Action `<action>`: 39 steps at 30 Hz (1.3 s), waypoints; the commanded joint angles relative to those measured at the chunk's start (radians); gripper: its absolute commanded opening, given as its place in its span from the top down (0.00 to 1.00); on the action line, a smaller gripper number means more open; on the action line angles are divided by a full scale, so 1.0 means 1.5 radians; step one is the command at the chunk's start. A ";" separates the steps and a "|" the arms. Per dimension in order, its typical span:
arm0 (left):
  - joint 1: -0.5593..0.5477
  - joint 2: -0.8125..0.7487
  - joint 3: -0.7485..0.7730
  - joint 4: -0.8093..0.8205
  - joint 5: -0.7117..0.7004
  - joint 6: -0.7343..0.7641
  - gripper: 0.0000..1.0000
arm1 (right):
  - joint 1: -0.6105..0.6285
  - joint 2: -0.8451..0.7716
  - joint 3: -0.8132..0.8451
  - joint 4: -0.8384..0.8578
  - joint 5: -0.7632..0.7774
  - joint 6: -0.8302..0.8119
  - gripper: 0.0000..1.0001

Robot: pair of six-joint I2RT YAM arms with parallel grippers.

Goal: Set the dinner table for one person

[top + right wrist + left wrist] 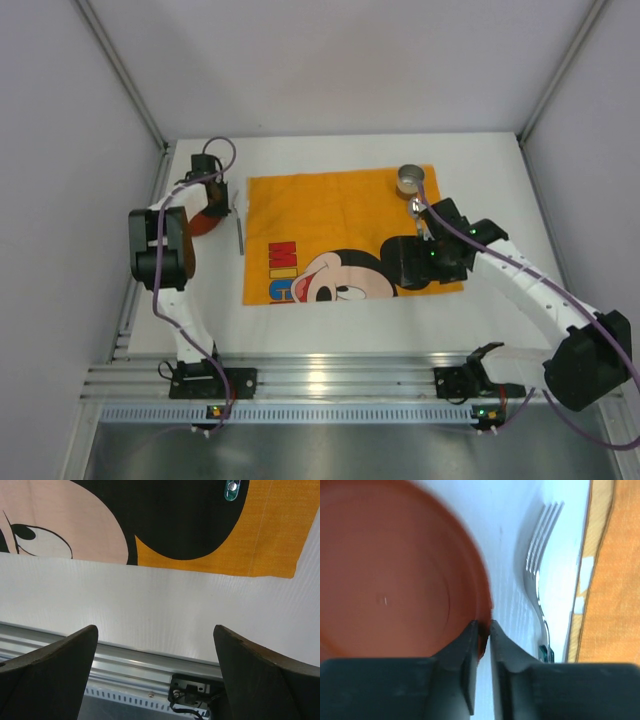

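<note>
The white dinner table (pixel 340 320) carries an orange cartoon-mouse cloth (pixel 340 230) in its middle. My left gripper (pixel 207 214) is shut on the rim of a red-brown plate (pixel 203 226) left of the cloth. In the left wrist view the jaws (pixel 485 627) pinch the plate's edge (pixel 385 580). A metal fork (pixel 240 232) lies between plate and cloth, and it also shows in the left wrist view (pixel 537 560). My right gripper (pixel 405 265) hovers over the cloth's right part, open and empty (pixel 155 630).
A metal cup (pixel 410 181) stands on the cloth's far right corner, with a spoon (pixel 416 208) just in front of it. A teal-tipped handle end (pixel 231 490) lies on the cloth. The aluminium rail (pixel 330 382) runs along the near edge.
</note>
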 commanded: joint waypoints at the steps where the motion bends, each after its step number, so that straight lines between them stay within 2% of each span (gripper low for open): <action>1: 0.000 0.024 0.020 -0.003 -0.019 0.000 0.84 | -0.003 0.009 0.036 0.005 -0.005 -0.011 0.00; 5: 0.001 0.017 0.025 -0.010 -0.047 -0.019 1.00 | -0.004 0.017 0.041 0.011 -0.009 -0.007 0.00; 10: 0.000 -0.033 0.027 -0.023 -0.049 -0.052 1.00 | -0.004 0.008 0.041 0.020 -0.011 0.003 0.00; 16: -0.020 -0.121 0.039 -0.065 -0.154 -0.101 1.00 | -0.004 -0.029 0.034 0.024 -0.019 0.022 0.00; 19: -0.038 -0.156 0.095 -0.114 -0.178 -0.122 1.00 | -0.003 -0.065 0.027 0.020 -0.021 0.030 0.00; 22: -0.089 -0.181 0.136 -0.146 -0.194 -0.145 1.00 | -0.004 -0.107 0.021 0.004 -0.020 0.037 0.00; 24: -0.149 -0.189 0.174 -0.174 -0.201 -0.154 1.00 | -0.004 -0.129 0.021 -0.010 -0.016 0.041 0.00; 25: -0.202 -0.188 0.201 -0.195 -0.212 -0.158 1.00 | -0.004 -0.148 0.026 -0.026 -0.012 0.045 0.00; 28: -0.285 -0.171 0.238 -0.215 -0.221 -0.178 1.00 | -0.004 -0.181 0.036 -0.066 0.003 0.053 0.00; 29: -0.341 -0.162 0.246 -0.226 -0.216 -0.195 1.00 | -0.004 -0.190 0.037 -0.076 0.004 0.053 0.00; 34: -0.531 -0.035 0.336 -0.288 -0.227 -0.249 1.00 | -0.004 -0.262 0.040 -0.126 0.023 0.064 0.00; 39: -0.624 0.075 0.427 -0.328 -0.230 -0.298 1.00 | -0.004 -0.352 0.033 -0.186 0.019 0.085 0.00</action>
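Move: Just left of the left hand lies the plate, its right rim between the closing fingers and its middle about 8 cm to the left, 1 cm ahead and 1 cm lower. The fork lies some 4 cm to the hand's right, its middle 3 cm back; the placemat's middle is about 35 cm right and 6 cm back, both 2 cm below. From the right hand, the plate is roughly 27 cm ahead, 61 cm left and 10 cm down. Closing fully on the plate's right rim, the left hand lifts it some 20 cm, then sweeps it about 40 cm right and 8 cm back over the placemat, starting to sink near the end as the wrist turns clockwise about 25 degrees. The empty, open right hand rises about 7 cm and draws back from the placemat's near edge. ##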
